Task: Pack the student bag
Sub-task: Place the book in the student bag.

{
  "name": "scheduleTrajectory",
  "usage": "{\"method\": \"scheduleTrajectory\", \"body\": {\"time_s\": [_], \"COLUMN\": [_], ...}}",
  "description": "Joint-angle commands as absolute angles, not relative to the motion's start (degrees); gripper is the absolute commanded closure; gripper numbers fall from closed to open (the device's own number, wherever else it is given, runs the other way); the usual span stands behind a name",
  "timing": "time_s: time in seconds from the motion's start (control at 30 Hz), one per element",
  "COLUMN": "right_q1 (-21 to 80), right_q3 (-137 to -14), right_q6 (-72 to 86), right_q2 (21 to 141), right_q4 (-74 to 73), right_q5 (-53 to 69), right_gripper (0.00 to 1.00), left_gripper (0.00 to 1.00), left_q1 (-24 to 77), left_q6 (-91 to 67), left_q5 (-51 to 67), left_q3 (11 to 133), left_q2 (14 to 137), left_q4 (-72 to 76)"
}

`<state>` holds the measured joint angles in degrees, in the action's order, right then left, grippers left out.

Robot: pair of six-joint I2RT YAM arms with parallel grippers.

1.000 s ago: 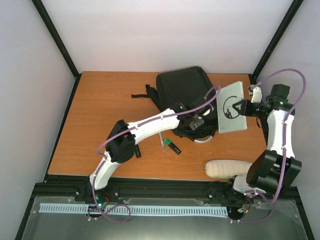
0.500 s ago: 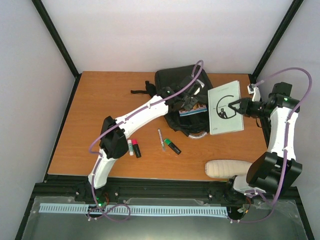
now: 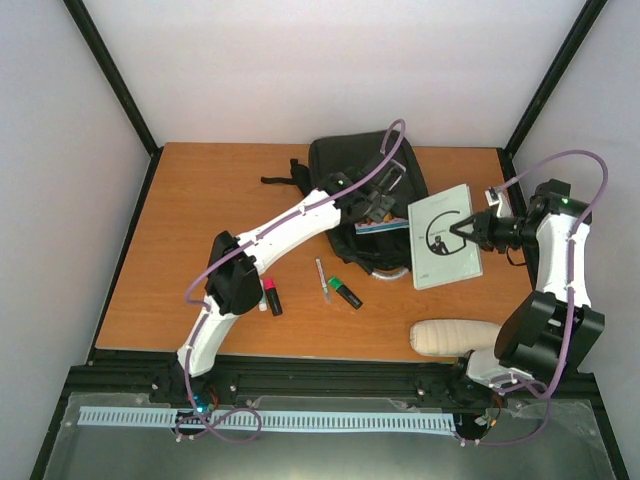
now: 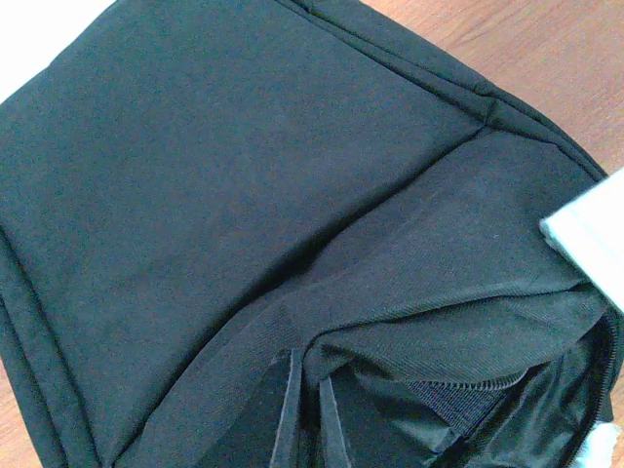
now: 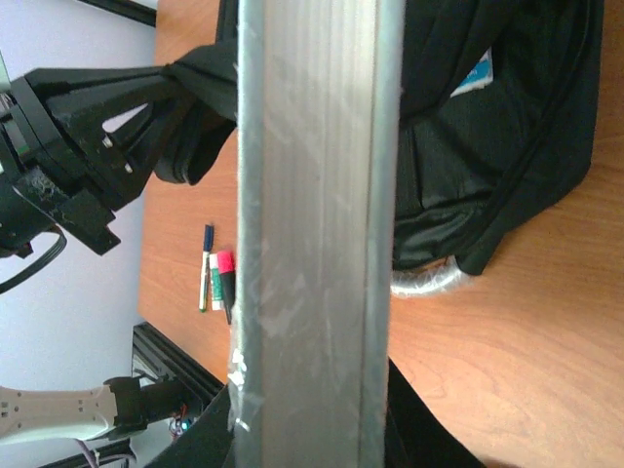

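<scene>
The student bag (image 3: 350, 170), a black fabric backpack, lies at the back middle of the table with its mouth facing the near right. My left gripper (image 3: 376, 206) is shut on the edge of the bag's flap and holds it up; in the left wrist view its fingers (image 4: 286, 414) pinch a fold of black fabric (image 4: 244, 175). My right gripper (image 3: 468, 230) is shut on a white book (image 3: 443, 255), held tilted just right of the bag's mouth. The book's edge (image 5: 312, 214) fills the right wrist view. A blue and white book (image 3: 381, 226) shows inside the bag.
A grey handle loop (image 3: 392, 271) sticks out of the bag towards me. A pink-capped marker (image 3: 270, 296), a pen (image 3: 321, 279) and a green marker (image 3: 346, 292) lie left of centre. A cream rolled pouch (image 3: 455, 337) sits near the front right edge.
My left gripper has pulled the bag's flap up and back, uncovering the book inside. My right gripper has carried the white book left and nearer, towards the bag's mouth.
</scene>
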<state>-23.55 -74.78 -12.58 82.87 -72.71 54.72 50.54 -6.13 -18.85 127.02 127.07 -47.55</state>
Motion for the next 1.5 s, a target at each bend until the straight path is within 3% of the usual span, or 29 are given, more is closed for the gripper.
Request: {"method": "scheduleTrajectory", "body": {"time_s": [0.0,0.4,0.57,0.87,1.23,1.47], "right_q1": [-23.77,-24.35,-24.35,-23.9,-15.2,-7.28], "right_q3": [-73.83,-77.98,-69.8,-75.99,-78.57,-78.31], "right_q6": [-11.99,-13.25,-11.31,-9.52,-11.17,-2.87], "right_q2": [79.19,75.88,75.86,84.7,93.9,98.74], "right_q4": [-77.26,-80.95,-78.77,-76.91,-73.26,-61.01], "right_q5": [55.68,56.83,58.6,65.94,67.62,69.02], "right_gripper": [0.97,0.97,0.97,0.97,0.97,0.97], "left_gripper": [0.99,0.99,0.99,0.99,0.99,0.99], "left_q1": [50.27,50.09,49.56,49.57,49.57,49.57], "left_q6": [-7.78,-6.81,-9.0,-10.31,-9.77,-9.67], "left_q5": [-21.13,-22.31,-20.22,-17.72,-18.46,-19.22], "left_q3": [130.03,130.3,130.8,129.28,125.0,122.8], "left_q2": [126.84,129.43,128.2,121.02,116.11,114.82], "left_q4": [-43.5,-42.86,-42.42,-40.36,-37.76,-37.53]}}
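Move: From the right hand, which already grips the book, the open mouth of the student bag lies about 15 cm to the left, level front to back, and some 11 cm lower. The white handle loop is 12 cm left and 9 cm back, and the green-capped marker 22 cm left and 13 cm back, both about 20 cm down. The left hand already pinches the bag's flap; the mouth lies about 4 cm back, 1 cm right and 9 cm below it. Back first, by about 4 cm, the right hand draws the gripped book, then brings it forward, left and down towards the bag's mouth, ending roughly 7 cm left of its start, with the fingers tipping down and turning slightly counter-clockwise. The left hand, after a small dip, raises the pinched flap about 8 cm and tilts it slightly, keeping its grip. ##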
